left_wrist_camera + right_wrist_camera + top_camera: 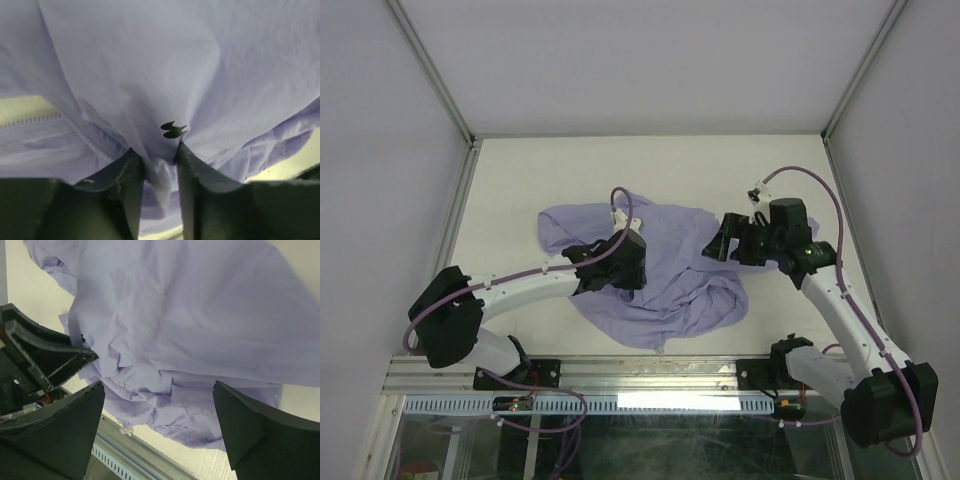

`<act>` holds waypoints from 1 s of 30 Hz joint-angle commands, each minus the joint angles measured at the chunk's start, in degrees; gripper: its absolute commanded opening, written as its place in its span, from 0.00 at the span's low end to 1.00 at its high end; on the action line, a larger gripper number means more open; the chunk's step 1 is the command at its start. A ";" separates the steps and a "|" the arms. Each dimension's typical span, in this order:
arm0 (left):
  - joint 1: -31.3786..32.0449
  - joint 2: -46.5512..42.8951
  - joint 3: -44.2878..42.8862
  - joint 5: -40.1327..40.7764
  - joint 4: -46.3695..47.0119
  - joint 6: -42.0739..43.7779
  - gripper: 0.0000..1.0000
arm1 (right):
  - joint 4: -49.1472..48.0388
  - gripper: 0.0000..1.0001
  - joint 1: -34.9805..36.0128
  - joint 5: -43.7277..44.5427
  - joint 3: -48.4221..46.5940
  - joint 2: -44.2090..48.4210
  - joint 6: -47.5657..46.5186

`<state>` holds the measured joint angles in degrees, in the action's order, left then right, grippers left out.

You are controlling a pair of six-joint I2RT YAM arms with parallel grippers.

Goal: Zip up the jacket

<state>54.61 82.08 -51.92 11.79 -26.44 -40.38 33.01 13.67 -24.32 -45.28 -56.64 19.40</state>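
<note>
The lavender jacket (675,275) lies crumpled in the middle of the white table. My left gripper (617,262) sits on its left half. In the left wrist view a fold of the jacket (175,60) is pinched between the gripper's (160,155) two fingers. The cloth tents up from the pinch, just below a small dark logo (173,130). A line of zipper teeth (30,121) runs along an edge at the left. My right gripper (725,240) hovers over the jacket's right edge, wide open and empty. From the right wrist, the gripper (159,390) looks down on the jacket (190,315).
White table surface (620,170) stretches behind the jacket, boxed in by pale walls. A metal rail (620,372) runs along the near edge, close to the jacket's hem. The left arm's dark gripper body (45,355) shows at the left of the right wrist view.
</note>
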 commanded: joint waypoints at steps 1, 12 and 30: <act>-2.16 1.08 -2.83 -0.80 8.15 2.31 0.06 | -2.74 0.91 2.28 1.06 -1.07 0.34 0.58; -14.25 -4.64 -31.95 0.51 -5.04 18.24 0.00 | -4.48 0.90 7.59 1.04 -4.79 2.20 -4.89; -15.27 -3.00 -51.72 -4.11 -8.74 21.85 0.00 | -27.09 0.97 20.54 3.98 -7.59 -10.77 -6.92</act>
<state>39.35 80.47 -99.72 9.17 -36.16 -19.25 17.76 31.44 -19.77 -50.57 -65.08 13.54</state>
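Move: A fold of the jacket already sits between the left hand's half-closed fingertips, its middle about 1 cm below the hand point. The black logo is some 2 cm ahead and 2 cm right of that hand, the zipper teeth roughly 4 cm ahead and 4 cm left; the small tag on the hem lies about 13 cm back and 7 cm right. From the open right hand the fold is some 20 cm left, 4 cm back and 8 cm lower. Up and forward goes the left hand once its fingers have shut on the jacket fold: about 33 cm up and 13 cm out, tilting some 35 degrees so the fingers point more ahead, and it then holds the cloth high. The right hand, wide open and empty, shifts left towards the jacket, rises slightly and turns a little counter-clockwise. ##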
